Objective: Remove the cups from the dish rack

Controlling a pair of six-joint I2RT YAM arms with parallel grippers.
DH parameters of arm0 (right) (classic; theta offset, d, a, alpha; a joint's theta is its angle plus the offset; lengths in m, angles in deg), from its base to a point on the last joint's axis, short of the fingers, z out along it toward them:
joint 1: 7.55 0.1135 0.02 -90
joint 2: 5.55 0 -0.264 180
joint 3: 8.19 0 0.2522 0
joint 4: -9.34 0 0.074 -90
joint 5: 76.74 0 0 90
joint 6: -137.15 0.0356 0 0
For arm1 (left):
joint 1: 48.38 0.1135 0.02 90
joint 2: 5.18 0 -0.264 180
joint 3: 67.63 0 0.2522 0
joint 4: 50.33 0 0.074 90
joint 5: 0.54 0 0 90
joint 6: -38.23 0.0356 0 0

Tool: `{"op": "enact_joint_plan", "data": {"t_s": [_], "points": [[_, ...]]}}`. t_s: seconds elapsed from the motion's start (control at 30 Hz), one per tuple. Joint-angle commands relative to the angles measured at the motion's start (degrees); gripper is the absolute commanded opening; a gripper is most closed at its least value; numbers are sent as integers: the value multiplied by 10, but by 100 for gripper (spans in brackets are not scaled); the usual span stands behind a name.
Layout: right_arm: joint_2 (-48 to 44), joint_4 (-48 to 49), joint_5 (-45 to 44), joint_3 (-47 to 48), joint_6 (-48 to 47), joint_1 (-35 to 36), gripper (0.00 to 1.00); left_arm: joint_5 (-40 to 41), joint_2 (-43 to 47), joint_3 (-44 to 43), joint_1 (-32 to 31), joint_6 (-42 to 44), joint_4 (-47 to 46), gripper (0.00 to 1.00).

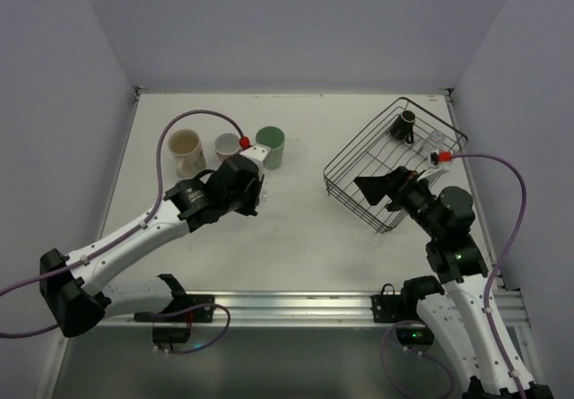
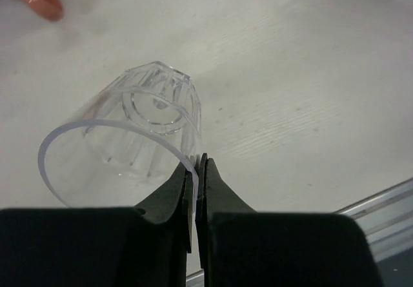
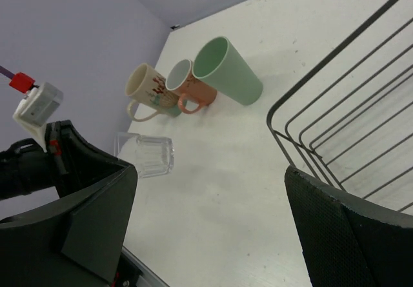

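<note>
My left gripper point(image 2: 197, 161) is shut on the rim of the clear glass point(image 2: 129, 138), one finger inside and one outside. The glass point(image 3: 145, 155) is tipped on its side well above the table, just in front of the other cups. The beige mug point(image 1: 186, 148), pinkish cup point(image 1: 228, 146) and mint green tumbler point(image 1: 271, 145) stand in a row at the back left. The black wire dish rack point(image 1: 345, 193) sits at the right with a small black mug point(image 1: 405, 123) in its far corner. My right gripper point(image 1: 372, 188) hangs open and empty at the rack's near left side.
A metal rail point(image 1: 296, 305) runs along the table's near edge between the arm bases. Grey walls close in the left, back and right. The rack's rim point(image 3: 303, 80) is close to my right gripper's right finger point(image 3: 348, 235). Purple cables loop off both wrists.
</note>
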Motion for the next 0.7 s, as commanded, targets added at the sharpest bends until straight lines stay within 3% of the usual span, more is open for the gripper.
{"op": "enact_joint_plan", "data": {"t_s": [0.0,0.17,0.67], "points": [[4,-23,-20,-5,-29,-1,99,117,-25,6,16,32,88,0],[4,-6,-8,-26,-25,-1,99,37,-44,58,87,51,52,0],[11,43,28,-66,-18,-1,99,22,-179,16,184,106,81,0]]}}
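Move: The left hand holds the clear glass. The open table patch in front of the orange mug lies about 13 cm left, 4 ahead and 18 below it. The orange mug is 25 cm ahead and 10 left, the beige mug 24 ahead and 23 left, the green cup 26 ahead and 4 right. From the empty right hand, the black mug in the rack is roughly 35 cm ahead, 21 right and 21 down; the small glass is 29 ahead and 31 right. Keeping the clear glass pinched at its rim, the left hand swings left and down, about 11 cm sideways and 12 lower, towards the open table on the near side of the orange mug, while its fingers turn some 30 degrees to point more steeply down. The right hand, wide open, sinks about 5 cm just outside the rack's near-left side, touching nothing. ##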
